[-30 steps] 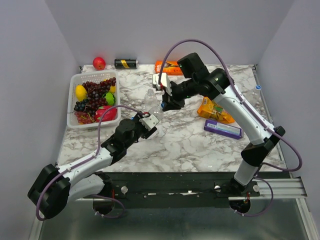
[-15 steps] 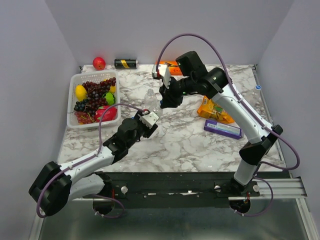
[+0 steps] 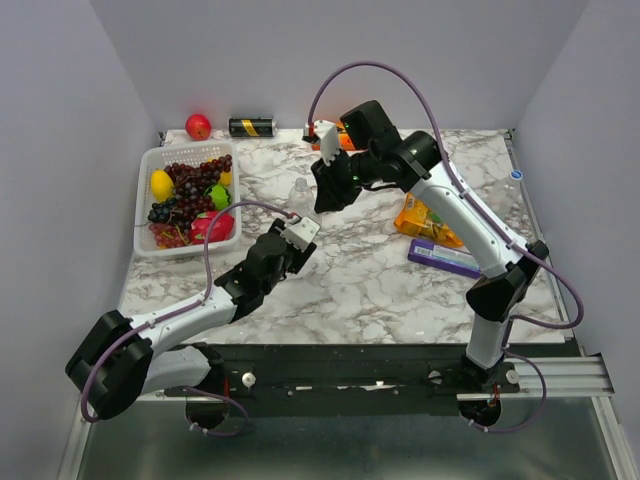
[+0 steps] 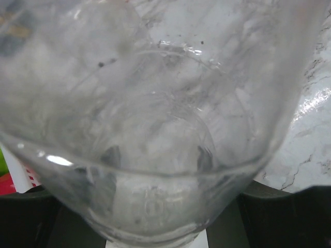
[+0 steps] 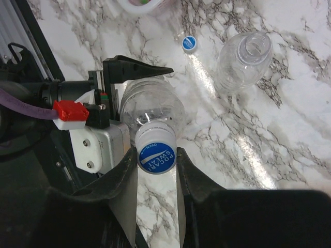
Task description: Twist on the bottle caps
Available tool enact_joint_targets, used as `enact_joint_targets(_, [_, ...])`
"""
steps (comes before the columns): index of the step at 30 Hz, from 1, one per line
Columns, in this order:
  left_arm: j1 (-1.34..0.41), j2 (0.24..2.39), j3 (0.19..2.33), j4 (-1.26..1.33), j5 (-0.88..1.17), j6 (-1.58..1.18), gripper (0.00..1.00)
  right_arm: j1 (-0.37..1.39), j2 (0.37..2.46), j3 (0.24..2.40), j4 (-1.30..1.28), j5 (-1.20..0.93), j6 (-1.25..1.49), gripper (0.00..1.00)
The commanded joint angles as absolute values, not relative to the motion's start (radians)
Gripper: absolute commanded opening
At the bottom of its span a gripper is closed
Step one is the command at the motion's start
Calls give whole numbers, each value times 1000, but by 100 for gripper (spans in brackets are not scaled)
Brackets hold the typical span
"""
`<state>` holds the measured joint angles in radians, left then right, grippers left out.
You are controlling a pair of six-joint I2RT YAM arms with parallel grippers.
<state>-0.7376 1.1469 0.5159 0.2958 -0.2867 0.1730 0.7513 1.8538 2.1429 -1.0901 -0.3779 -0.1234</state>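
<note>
A clear bottle (image 5: pixel 153 106) is held up over the marble table, and it fills the left wrist view (image 4: pixel 155 103). My left gripper (image 4: pixel 155 160) is shut on its body, the dark fingers (image 4: pixel 109 157) showing through the plastic. A blue bottle cap (image 5: pixel 156 153) sits on its neck. My right gripper (image 5: pixel 156 157) is shut on that cap from above, one finger touching each side. In the top view the right gripper (image 3: pixel 325 203) hangs over the left gripper (image 3: pixel 304 244). A second bottle (image 5: pixel 243 62) stands open just behind (image 3: pixel 298 191). A loose cap (image 5: pixel 189 43) lies on the table beside it.
A white basket (image 3: pixel 150 160) of grapes and fruit stands at the back left. Behind it lie a red apple (image 3: pixel 198 126) and a black-and-gold can (image 3: pixel 252 127). An orange snack bag (image 3: pixel 425 220) and a purple packet (image 3: pixel 445 258) lie under the right arm.
The right wrist has turned and shifted a little left and back while still gripping the cap. The left gripper, with the bottle, has edged slightly right.
</note>
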Motion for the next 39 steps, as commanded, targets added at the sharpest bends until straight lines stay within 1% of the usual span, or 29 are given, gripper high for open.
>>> enact_joint_targets(1, [-732,1111,618,480,-393,32,0,782,1914,2131,-1278,-361,-58,0])
enact_joint_targets(2, [-733,1109,614,460,-387,26,0,782,1911,2132,-1272,-345,-72,1])
enact_joint_targets(3, [-732,1106,606,450,-379,12,0,784,1907,2131,-1263,-284,-83,3])
enact_joint_targets(4, [-733,1101,592,443,-362,5,0,784,1901,2126,-1241,-252,-110,8])
enact_joint_targets(6, [-733,1097,577,426,-331,-23,0,784,1899,2138,-1226,-154,-135,13])
enact_joint_targets(7, [-733,1091,563,422,-302,-29,0,784,1899,2158,-1214,-128,-159,21])
enact_joint_targets(10, [-733,1092,543,405,-266,-49,0,782,1904,2195,-1194,-71,-184,32])
enact_joint_targets(15, [-732,1101,517,397,-229,-66,0,784,1899,2259,-1181,-75,-181,39])
enact_joint_targets(21, [-733,1115,500,380,-201,-103,0,784,1884,2289,-1180,-113,-175,56])
enact_joint_targets(22, [-733,1118,499,380,-195,-109,0,784,1881,2292,-1178,-130,-176,61])
enact_joint_targets(24, [-733,1123,497,379,-180,-126,0,784,1878,2299,-1178,-149,-173,65])
enact_joint_targets(27, [-730,1129,497,377,-126,-137,0,784,1858,2316,-1192,-222,-219,74])
enact_joint_targets(28, [-730,1131,503,374,-71,-130,0,784,1849,2316,-1215,-251,-295,77])
enact_joint_targets(30, [-729,1129,508,354,-45,-104,0,781,1778,2263,-1223,-253,-369,79])
enact_joint_targets(31, [-724,1127,508,354,-23,-66,0,769,1732,2220,-1210,-297,-484,79])
enact_joint_targets(32, [-721,1126,503,360,47,-37,0,761,1686,2092,-1184,-317,-544,79])
enact_joint_targets(33, [-715,1124,503,362,92,-9,0,750,1637,2024,-1151,-345,-605,79])
enact_joint_targets(34, [-706,1126,503,361,128,24,0,724,1527,1944,-1085,-418,-746,79])
enact_joint_targets(35, [-701,1126,511,342,220,96,0,716,1481,1881,-1060,-448,-829,79])
enact_joint_targets(36, [-698,1127,517,327,262,132,0,713,1430,1764,-1039,-468,-910,79])
enact_joint_targets(37, [-693,1132,525,307,299,171,0,710,1361,1717,-1014,-503,-1060,79])
enact_joint_targets(39, [-689,1137,558,220,417,291,0,710,1312,1634,-1017,-544,-1188,78])
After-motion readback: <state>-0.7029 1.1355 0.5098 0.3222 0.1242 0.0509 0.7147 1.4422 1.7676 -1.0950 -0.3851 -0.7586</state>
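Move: The right gripper still pinches the cap on the held bottle's mouth, so that cap lies practically at its hand point; from the left gripper, low on this bottle, the cap is about 12 cm above, 3 cm ahead and 4 cm right. From the right hand, the standing uncapped bottle is some 10 cm ahead, 3 cm left and 18 cm below; the loose cap about 7 cm ahead, 12 cm left and 28 cm down. Let the right fingers keep the cap as that hand eases forward and up a centimetre or two, then spread them wide to let it go and swing the hand quickly clear, about 7 cm right and 6 cm back, turning counter-clockwise. Keep the left grip on the bottle, roll it some 15 degrees right side up, and carry it about 5 cm right and 3.5 cm back, turning clockwise late. ##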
